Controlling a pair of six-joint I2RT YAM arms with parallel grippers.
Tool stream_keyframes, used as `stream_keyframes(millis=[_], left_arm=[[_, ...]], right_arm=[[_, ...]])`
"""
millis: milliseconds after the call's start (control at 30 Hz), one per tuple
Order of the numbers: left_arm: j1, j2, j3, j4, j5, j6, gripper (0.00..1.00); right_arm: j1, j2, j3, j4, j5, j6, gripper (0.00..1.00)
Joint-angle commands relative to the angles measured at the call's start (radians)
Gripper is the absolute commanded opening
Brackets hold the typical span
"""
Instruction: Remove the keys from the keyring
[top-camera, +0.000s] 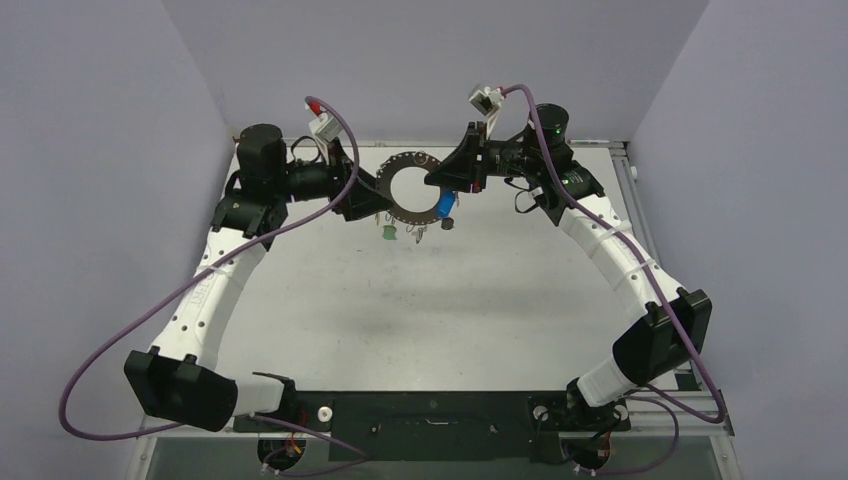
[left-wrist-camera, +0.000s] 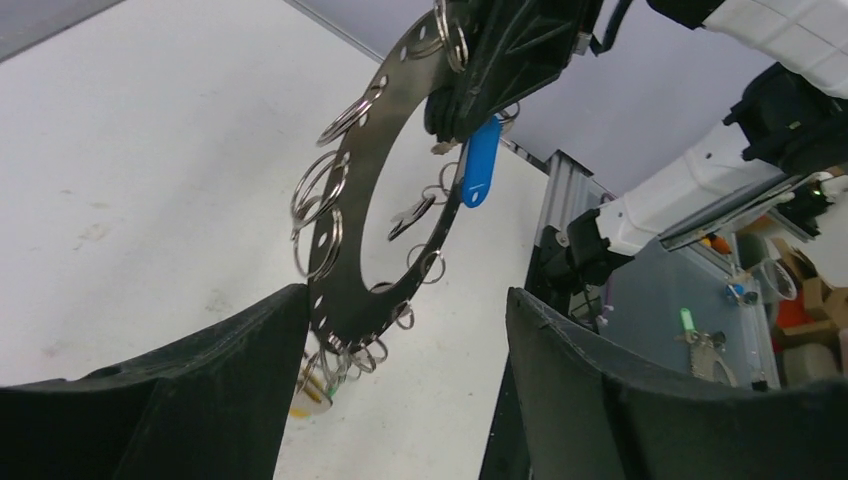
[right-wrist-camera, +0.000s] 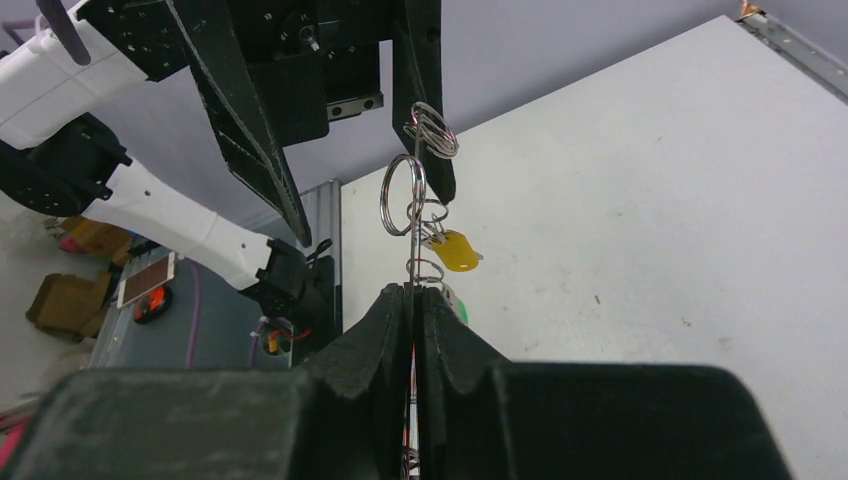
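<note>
The keyring (top-camera: 402, 165) is a flat grey metal ring that hangs above the table at the back. My right gripper (top-camera: 437, 181) is shut on its right rim; in the right wrist view the fingers (right-wrist-camera: 395, 330) pinch the keyring (right-wrist-camera: 415, 225) edge-on. My left gripper (top-camera: 368, 205) stands open at the ring's lower left. In the left wrist view the keyring's (left-wrist-camera: 335, 290) bottom edge sits between the spread fingers (left-wrist-camera: 230, 380), close to the left one. Keys dangle from small split rings: a blue one (left-wrist-camera: 480, 160), a yellow one (right-wrist-camera: 455, 250), a green one (top-camera: 388, 236).
The white table (top-camera: 420, 300) lies below both grippers. An aluminium rail (top-camera: 630, 190) runs along its right edge. Grey walls close in the back and sides. Purple cables (top-camera: 130, 330) loop off both arms.
</note>
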Motion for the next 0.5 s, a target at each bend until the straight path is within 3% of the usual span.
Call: stream_keyframes(millis=[0, 133, 267, 333, 433, 467], left_arm=[[-0.062, -0.034, -0.033, 0.109, 0.017, -0.067, 0.66], [-0.080, -0.040, -0.083, 0.254, 0.028, -0.231, 0.47], [-0.082, -0.050, -0.107, 0.360, 0.043, -0.347, 0.22], [-0.082, -0.055, -0.113, 0.364, 0.033, -0.401, 0.03], [-0.082, -0.064, -0.128, 0.355, 0.006, -0.462, 0.00], [-0.082, -0.066, -0.128, 0.344, -0.009, -0.477, 0.00]], right_arm=[[0.017, -0.060, 0.012, 0.041, -0.103, 0.022, 0.05], [0.025, -0.066, 0.011, 0.047, -0.129, 0.043, 0.05], [0.025, -0.064, 0.007, 0.064, -0.139, 0.069, 0.05], [0.021, -0.055, 0.006, 0.103, -0.141, 0.104, 0.05], [0.005, -0.039, 0.005, 0.138, -0.120, 0.142, 0.08], [-0.006, -0.033, 0.006, 0.146, -0.106, 0.156, 0.19]])
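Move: The metal keyring is in the air, its right side already pinched by the right fingers. Its left rim, the next hold, lies about 2 cm to the left hand's right and 1 cm ahead. From that hand, the green key hangs some 2 cm back, 1 cm right and 5 cm below, while the blue tag is level ahead, about 11 cm right and 3 cm lower. From the right hand, that rim is roughly 9 cm left and 3 cm back. The left fingers straddle the keyring's left rim, then shut from wide open and pinch it, as the hand eases about 3 cm right and 2 cm back and its wrist rolls some 10 degrees. The right hand keeps its pinch on the opposite side, carrying the keyring about 3 cm back, then rising slightly. ##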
